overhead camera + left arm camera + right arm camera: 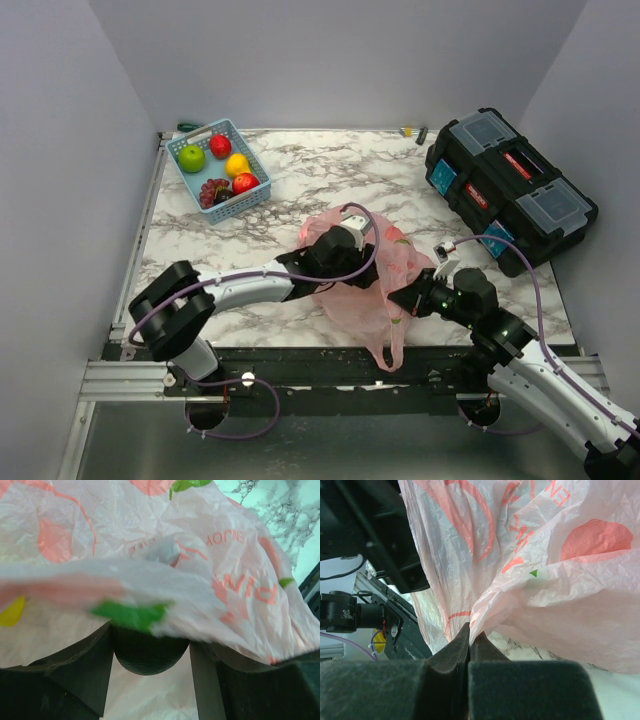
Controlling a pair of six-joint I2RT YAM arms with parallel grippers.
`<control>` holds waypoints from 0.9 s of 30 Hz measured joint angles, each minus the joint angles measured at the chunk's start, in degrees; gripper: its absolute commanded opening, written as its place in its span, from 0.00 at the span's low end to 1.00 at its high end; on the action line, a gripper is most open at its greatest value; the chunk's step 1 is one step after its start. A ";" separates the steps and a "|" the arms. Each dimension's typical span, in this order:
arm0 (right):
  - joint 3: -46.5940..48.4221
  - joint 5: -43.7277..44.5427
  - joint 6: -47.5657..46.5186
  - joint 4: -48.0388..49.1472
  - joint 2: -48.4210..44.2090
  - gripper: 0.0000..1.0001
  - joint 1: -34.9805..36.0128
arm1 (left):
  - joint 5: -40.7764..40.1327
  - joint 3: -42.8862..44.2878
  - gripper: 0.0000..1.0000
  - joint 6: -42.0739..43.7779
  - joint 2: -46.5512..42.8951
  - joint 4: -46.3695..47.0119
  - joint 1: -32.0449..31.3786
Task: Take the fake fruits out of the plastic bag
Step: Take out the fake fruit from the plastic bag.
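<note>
The pink plastic bag point(372, 285) lies crumpled at the table's near middle. My left gripper point(370, 250) reaches into it from the left. In the left wrist view the left gripper point(150, 652) is shut on a dark round fake fruit point(146, 656), whose top is covered by a fold of the plastic bag point(225, 555); a finger point(85, 670) presses each side of it. At the bag's right side, my right gripper point(408, 297) is shut. In the right wrist view that gripper point(470, 632) pinches a fold of the plastic bag point(560, 580). Something yellow in the bag shows at the left edge of the left wrist view.
A light blue basket point(256, 199) at the back left holds a green apple point(191, 157), two red fruits, a yellow one and dark grapes. A black toolbox point(510, 190) stands at the right. The bag's handle hangs over the near table edge point(300, 348).
</note>
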 measured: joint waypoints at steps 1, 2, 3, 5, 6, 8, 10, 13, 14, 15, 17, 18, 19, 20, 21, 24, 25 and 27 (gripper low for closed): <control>0.00 0.00 -0.02 0.00 0.00 0.01 0.00 | 0.00 -0.61 0.20 0.28 -1.03 -0.37 0.00; 0.00 -0.02 -0.02 0.02 0.02 0.01 0.00 | -0.02 -1.53 0.19 0.72 -2.69 -1.01 0.00; 0.00 0.00 -0.04 0.09 0.02 0.01 0.00 | -0.07 -2.36 0.19 1.22 -4.35 -1.84 0.00; 0.00 0.00 -0.04 0.24 0.00 0.01 0.00 | -0.24 -3.78 0.19 1.84 -7.15 -3.26 0.00; 0.00 0.00 -0.04 0.28 0.00 0.01 0.00 | -0.33 -4.46 0.18 2.16 -8.59 -3.89 0.00; 0.00 0.00 -0.04 0.33 0.00 0.01 0.00 | -0.50 -6.19 0.11 3.06 -12.13 -5.40 0.00; 0.00 0.00 -0.04 0.33 0.00 0.01 0.00 | -0.52 -7.37 0.00 3.96 -15.23 -6.97 0.00; 0.00 0.00 -0.04 0.33 -0.02 0.01 0.00 | -0.76 -8.83 0.00 5.16 -20.65 -10.38 0.04; 0.00 0.00 -0.07 0.33 -0.04 0.01 0.00 | -0.83 -9.09 0.00 5.42 -22.40 -11.61 0.31; 0.00 0.00 -0.07 0.35 -0.04 0.01 0.00 | -0.90 -9.27 0.00 5.62 -24.39 -12.76 0.52; 0.00 -0.02 -0.09 0.37 -0.04 0.01 0.00 | -0.87 -9.27 0.00 5.75 -27.96 -14.49 1.40; 0.00 -0.02 -0.11 0.42 -0.04 0.01 0.00 | -0.90 -9.25 0.00 5.81 -29.46 -14.99 1.99; 0.00 -0.02 -0.15 0.48 -0.04 0.01 0.00 | -0.92 -9.20 0.00 5.84 -31.15 -15.43 2.82; 0.00 -0.02 -0.17 0.61 -0.04 0.01 0.00 | -0.92 -8.83 0.00 5.86 -33.16 -16.41 4.17; 0.00 -0.04 -0.17 0.74 -0.04 0.01 0.00 | -0.98 -8.17 0.00 5.86 -34.40 -17.49 5.14; 0.00 -0.04 -0.20 0.81 -0.04 0.01 0.00 | -2.12 -4.96 0.00 5.81 -36.59 -20.17 8.68; 0.00 -0.04 -0.20 0.81 -0.04 0.01 0.00 | -2.56 -3.89 0.00 5.79 -36.94 -20.74 9.88; 0.00 -0.04 -0.20 0.83 -0.04 0.01 0.00 | -3.56 -2.49 0.00 5.40 -37.66 -21.22 12.33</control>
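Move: The left hand already grips the dark green avocado inside the pink bag, about 9 cm above the table. The blue crate it is bound for has its middle some 30 cm ahead, 37 cm left and 5 cm below. The yellow fruit still in the bag lies about 8 cm ahead, 8 cm left and 6 cm lower, and the right gripper about 8 cm back and 6 cm right, 2 cm higher. From the right hand the crate is roughly 38 cm ahead, 43 cm left and 7 cm below. Keeping its grip on the avocado, the left hand draws it out from under the bag's film towards the blue crate, rising about 15 cm and going some 14 cm left, first easing back about 4 cm and then coming forward again while it climbs faster. Its fingers tip up about 15 degrees and swing a little counter-clockwise late in the lift, while the right hand stays in place with its fingers shut on the bag's edge. ##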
